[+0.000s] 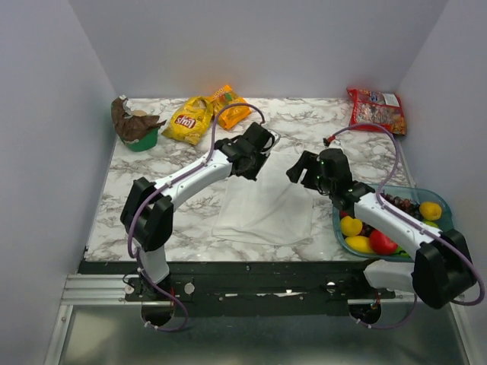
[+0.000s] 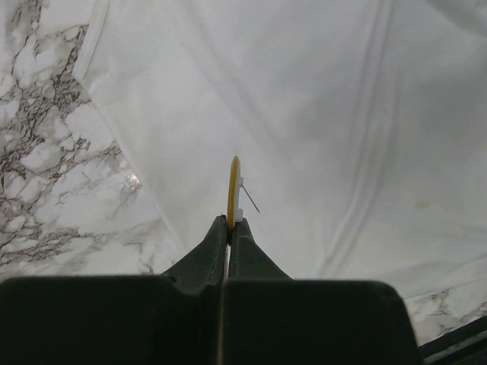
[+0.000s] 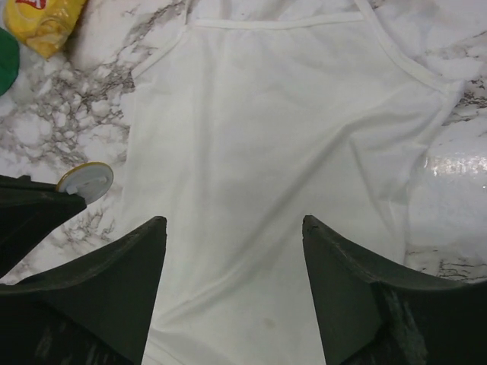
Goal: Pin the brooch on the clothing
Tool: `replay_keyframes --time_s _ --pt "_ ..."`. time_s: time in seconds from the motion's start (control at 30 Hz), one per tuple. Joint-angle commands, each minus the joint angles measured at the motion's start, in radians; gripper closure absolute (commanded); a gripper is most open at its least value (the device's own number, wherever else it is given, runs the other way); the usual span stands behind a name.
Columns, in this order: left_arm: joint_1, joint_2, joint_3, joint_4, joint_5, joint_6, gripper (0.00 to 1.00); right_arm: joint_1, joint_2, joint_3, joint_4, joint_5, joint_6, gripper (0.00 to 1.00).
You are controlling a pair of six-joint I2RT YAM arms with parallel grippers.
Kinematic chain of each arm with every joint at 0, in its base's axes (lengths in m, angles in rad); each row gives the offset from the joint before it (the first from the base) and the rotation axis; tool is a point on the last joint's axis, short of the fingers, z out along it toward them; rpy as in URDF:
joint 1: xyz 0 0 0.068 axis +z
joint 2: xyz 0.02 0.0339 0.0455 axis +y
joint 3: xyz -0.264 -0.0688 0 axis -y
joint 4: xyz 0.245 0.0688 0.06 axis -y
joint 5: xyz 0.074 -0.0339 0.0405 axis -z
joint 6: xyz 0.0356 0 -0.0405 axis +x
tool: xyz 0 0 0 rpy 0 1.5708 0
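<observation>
The brooch (image 2: 233, 190) is a small gold-yellow disc, seen edge-on with its thin pin sticking out to the right. My left gripper (image 2: 230, 222) is shut on its lower edge and holds it above the white clothing (image 2: 319, 114). In the top view the left gripper (image 1: 253, 166) hangs over the far edge of the clothing (image 1: 262, 205). My right gripper (image 1: 300, 171) is open and empty over the clothing's far right part. In the right wrist view its fingers (image 3: 233, 224) stand wide apart above the clothing (image 3: 266, 152), and the brooch (image 3: 85, 181) shows at the left.
A blue tray (image 1: 437, 228) of fruit stands at the right, under the right arm. A yellow chip bag (image 1: 188, 119), an orange bag (image 1: 230, 106) and a green bowl (image 1: 141, 137) lie at the far left. A red snack bag (image 1: 377, 109) lies far right.
</observation>
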Motion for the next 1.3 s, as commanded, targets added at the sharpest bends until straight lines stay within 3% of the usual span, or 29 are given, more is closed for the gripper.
replay_keyframes --time_s 0.0,0.23,0.43,0.83,1.27 --pt "-0.031 0.099 0.096 -0.119 -0.17 0.029 1.0 -0.019 0.085 0.033 0.035 -0.022 0.033 0.24" --pt "-0.064 0.179 0.208 -0.161 -0.241 0.008 1.0 -0.019 0.249 0.093 0.083 -0.062 0.081 0.27" --pt "-0.092 0.257 0.295 -0.186 -0.206 -0.014 1.0 -0.019 0.327 0.099 0.089 -0.044 0.116 0.32" --pt "-0.1 0.311 0.332 -0.129 -0.098 -0.022 1.0 -0.028 0.398 0.108 0.092 0.001 0.13 0.39" --pt "-0.087 0.323 0.306 -0.181 -0.243 0.063 1.0 -0.03 0.481 0.128 0.098 0.004 0.133 0.51"
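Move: The clothing lies flat some 13 cm below both hands: its middle is about 4 cm right and 1 cm ahead of the left hand, and for the right hand about 9 cm to the left and 1 cm ahead. The brooch, already gripped and with its pin bare, sits roughly 1 cm ahead and right of the left hand point and 2 cm below it, some 13 cm left of the right hand and 1 cm ahead of it. The fruit basket's middle lies about 30 cm right of the right hand and 6 cm nearer the base. Down to the clothing the right hand sinks about 10 cm, easing forward and a little left, its fingers tipping some 15 degrees further down and closing from wide to about half open. The brooch, kept pinched in the left hand, goes about 4 cm down, 2 cm forward and 4.5 cm right towards the right hand, then about 1 cm back left, its left side rolling up slightly. ##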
